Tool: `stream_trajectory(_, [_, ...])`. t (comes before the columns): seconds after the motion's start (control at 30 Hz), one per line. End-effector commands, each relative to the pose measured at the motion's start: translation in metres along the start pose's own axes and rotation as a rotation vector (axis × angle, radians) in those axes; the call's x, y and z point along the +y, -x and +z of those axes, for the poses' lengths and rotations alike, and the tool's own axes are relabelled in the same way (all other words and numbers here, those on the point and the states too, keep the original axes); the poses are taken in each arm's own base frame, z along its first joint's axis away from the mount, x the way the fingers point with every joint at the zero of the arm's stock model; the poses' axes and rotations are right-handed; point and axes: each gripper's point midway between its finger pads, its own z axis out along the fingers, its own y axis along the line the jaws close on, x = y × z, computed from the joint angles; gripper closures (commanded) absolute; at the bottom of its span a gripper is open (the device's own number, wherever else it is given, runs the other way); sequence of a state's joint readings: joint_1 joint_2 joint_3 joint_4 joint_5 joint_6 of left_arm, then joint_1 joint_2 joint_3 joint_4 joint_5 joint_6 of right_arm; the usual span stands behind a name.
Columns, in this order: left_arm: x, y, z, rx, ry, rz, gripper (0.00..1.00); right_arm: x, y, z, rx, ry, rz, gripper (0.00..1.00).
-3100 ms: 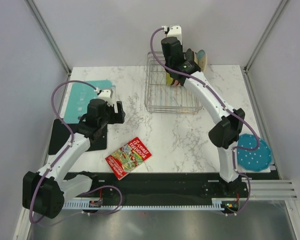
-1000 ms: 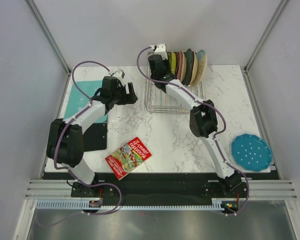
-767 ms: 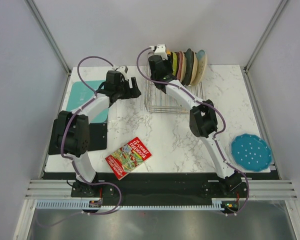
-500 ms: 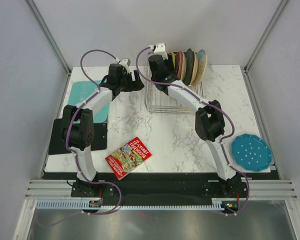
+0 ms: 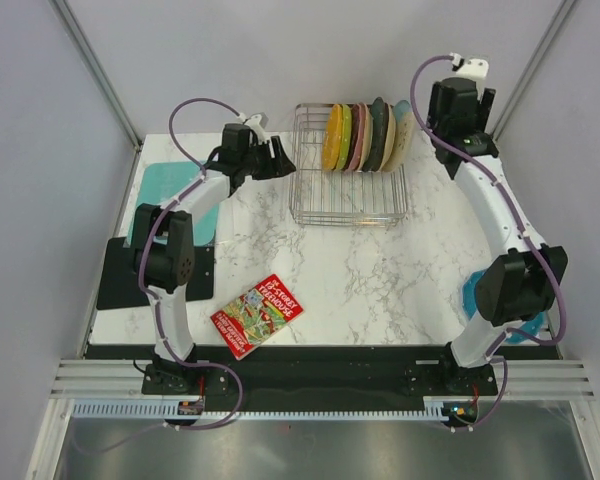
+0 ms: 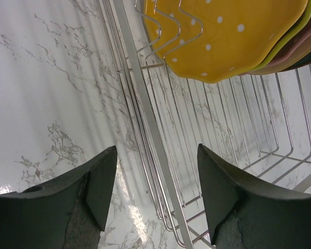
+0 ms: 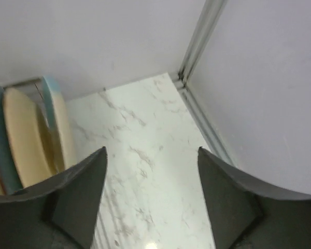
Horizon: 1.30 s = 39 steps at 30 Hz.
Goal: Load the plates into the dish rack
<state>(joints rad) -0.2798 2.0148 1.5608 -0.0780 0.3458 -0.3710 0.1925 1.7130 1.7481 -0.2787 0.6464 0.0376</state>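
The wire dish rack [image 5: 346, 192] stands at the back of the table, and several plates [image 5: 365, 137] stand on edge in it. Among them the orange one [image 5: 332, 139] is at the left end, with a lime green one beside it. A blue plate [image 5: 469, 297] lies flat at the near right, mostly hidden by my right arm. My left gripper [image 5: 277, 160] is open at the rack's left side. In the left wrist view its jaws [image 6: 156, 197] straddle the rack's rim wire [image 6: 145, 120], below the orange plate [image 6: 223, 36]. My right gripper [image 5: 462, 118] hangs open and empty at the back right [image 7: 151, 150].
A red booklet [image 5: 257, 314] lies at the front centre. A teal board [image 5: 158, 190] and a black mat [image 5: 115, 278] lie on the left. The enclosure's metal posts [image 5: 528, 65] and walls close in the back corners, near my right gripper.
My right arm swung from the rack's left end to the back right corner and its jaws opened, uncovering the orange plate in the rack. My left gripper moved right to the rack's rim and narrowed slightly.
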Motion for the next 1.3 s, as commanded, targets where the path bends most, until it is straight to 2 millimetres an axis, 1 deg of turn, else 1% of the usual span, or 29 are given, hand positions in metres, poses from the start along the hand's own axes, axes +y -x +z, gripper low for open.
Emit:
stream_trajectory(0.0, [-0.018,-0.005,0.009,-0.001,-0.053,0.01,0.33,0.013,-0.104,-0.006,0.323,0.237,-0.063,0.28])
stream_trajectory(0.03, [-0.019,-0.007,0.01,-0.001,-0.048,0.023,0.34,0.014,-0.112,-0.01,0.349,0.265,-0.06,0.29])
stream_trajectory(0.07, [-0.023,-0.011,0.012,0.007,-0.052,0.035,0.35,0.025,-0.129,-0.018,0.398,0.346,-0.055,0.29])
stream_trajectory(0.13, [-0.025,-0.016,0.015,0.014,-0.044,0.054,0.36,0.035,-0.142,-0.027,0.439,0.421,-0.048,0.29])
stream_trajectory(0.17, [-0.031,-0.02,0.016,0.022,-0.052,0.066,0.36,0.037,-0.153,-0.03,0.469,0.427,-0.041,0.29])
stream_trajectory(0.23, [-0.034,-0.024,0.019,0.026,-0.041,0.092,0.36,0.042,-0.165,-0.033,0.503,0.445,-0.02,0.29])
stream_trajectory(0.27, [-0.04,-0.027,0.02,0.032,-0.045,0.102,0.36,0.042,-0.171,-0.034,0.516,0.448,-0.021,0.28])
stream_trajectory(0.33, [-0.041,-0.033,0.022,0.04,-0.034,0.12,0.36,0.046,-0.181,-0.032,0.54,0.463,-0.031,0.28])
stream_trajectory(0.4, [-0.048,-0.038,0.024,0.047,-0.03,0.135,0.37,0.048,-0.186,-0.03,0.552,0.462,-0.039,0.28])
stream_trajectory(0.43, [-0.049,-0.038,0.024,0.048,-0.029,0.14,0.37,0.05,-0.195,-0.027,0.574,0.465,-0.047,0.28])
stream_trajectory(0.5, [-0.054,-0.043,0.026,0.055,-0.032,0.154,0.37,0.056,-0.2,-0.025,0.591,0.48,-0.046,0.29])
stream_trajectory(0.53, [-0.056,-0.045,0.027,0.059,-0.035,0.168,0.37,0.06,-0.209,-0.024,0.616,0.49,-0.041,0.31])
stream_trajectory(0.57, [-0.059,-0.048,0.028,0.063,-0.037,0.178,0.37,0.062,-0.21,-0.021,0.62,0.493,-0.035,0.31])
stream_trajectory(0.63, [-0.059,-0.05,0.03,0.063,-0.027,0.198,0.38,0.066,-0.222,-0.016,0.644,0.488,-0.035,0.33])
stream_trajectory(0.67, [-0.063,-0.053,0.032,0.067,-0.03,0.208,0.38,0.067,-0.222,-0.013,0.642,0.485,-0.031,0.33])
stream_trajectory(0.7, [-0.064,-0.055,0.033,0.069,-0.027,0.219,0.39,0.073,-0.229,-0.013,0.663,0.505,-0.028,0.34])
stream_trajectory(0.77, [-0.07,-0.059,0.035,0.074,-0.034,0.244,0.41,0.075,-0.231,-0.008,0.664,0.504,-0.03,0.4])
stream_trajectory(0.8, [-0.073,-0.06,0.035,0.073,-0.036,0.256,0.44,0.076,-0.236,-0.006,0.674,0.502,-0.033,0.45])
stream_trajectory(0.83, [-0.074,-0.061,0.036,0.074,-0.039,0.272,0.46,0.076,-0.238,-0.005,0.678,0.499,-0.035,0.63])
stream_trajectory(0.87, [-0.081,-0.063,0.036,0.074,-0.049,0.286,0.49,0.076,-0.238,-0.003,0.675,0.489,-0.033,0.74])
stream_trajectory(0.9, [-0.084,-0.064,0.037,0.074,-0.053,0.295,0.53,0.077,-0.238,-0.004,0.677,0.486,-0.027,0.83])
stream_trajectory(0.93, [-0.087,-0.064,0.037,0.074,-0.059,0.309,0.57,0.076,-0.239,-0.004,0.68,0.483,-0.023,0.95])
stream_trajectory(0.97, [-0.096,-0.065,0.038,0.071,-0.074,0.321,0.62,0.073,-0.24,-0.003,0.679,0.466,-0.028,1.0])
stream_trajectory(1.0, [-0.1,-0.066,0.038,0.071,-0.078,0.332,0.73,0.069,-0.239,-0.002,0.673,0.445,-0.033,1.0])
stream_trajectory(1.03, [-0.105,-0.066,0.039,0.066,-0.084,0.348,0.78,0.065,-0.241,-0.003,0.678,0.434,-0.036,1.0])
stream_trajectory(1.07, [-0.115,-0.068,0.039,0.064,-0.097,0.363,0.81,0.063,-0.241,-0.003,0.675,0.429,-0.037,1.0])
stream_trajectory(1.1, [-0.119,-0.069,0.04,0.062,-0.099,0.371,0.91,0.059,-0.239,-0.003,0.673,0.421,-0.034,1.0])
stream_trajectory(1.13, [-0.129,-0.075,0.04,0.067,-0.113,0.384,0.96,0.052,-0.241,-0.002,0.677,0.407,-0.033,1.0])
stream_trajectory(1.27, [-0.15,-0.08,0.045,0.058,-0.137,0.401,0.98,0.035,-0.244,0.0,0.685,0.379,-0.023,1.0])
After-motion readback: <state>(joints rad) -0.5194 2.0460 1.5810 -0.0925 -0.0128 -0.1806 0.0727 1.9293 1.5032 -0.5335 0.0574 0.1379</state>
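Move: The dish rack's left rim is only about 4 cm to the right of the left hand, 2 cm nearer the base and 2 cm lower; the yellow plate stands roughly 11 cm right and 7 cm farther out, with the green plate 4 cm beyond it to the right. The rack's right rim, where the right hand will take hold, lies some 26 cm below that hand, 6 cm left and 4 cm back; the cream plate rises about 11 cm farther out along that rim. The rack's two side rims are taken by both grippers. The right hand drops some 26 cm, drawing back a little and going left over the right rim while tipping down about 40 degrees and turning counter-clockwise, shuts on the rim, then eases right. The left hand goes about 6 cm right to the left rim, sinking and drawing back slightly, rolls its left side up and pinches the rim, still moving right. ##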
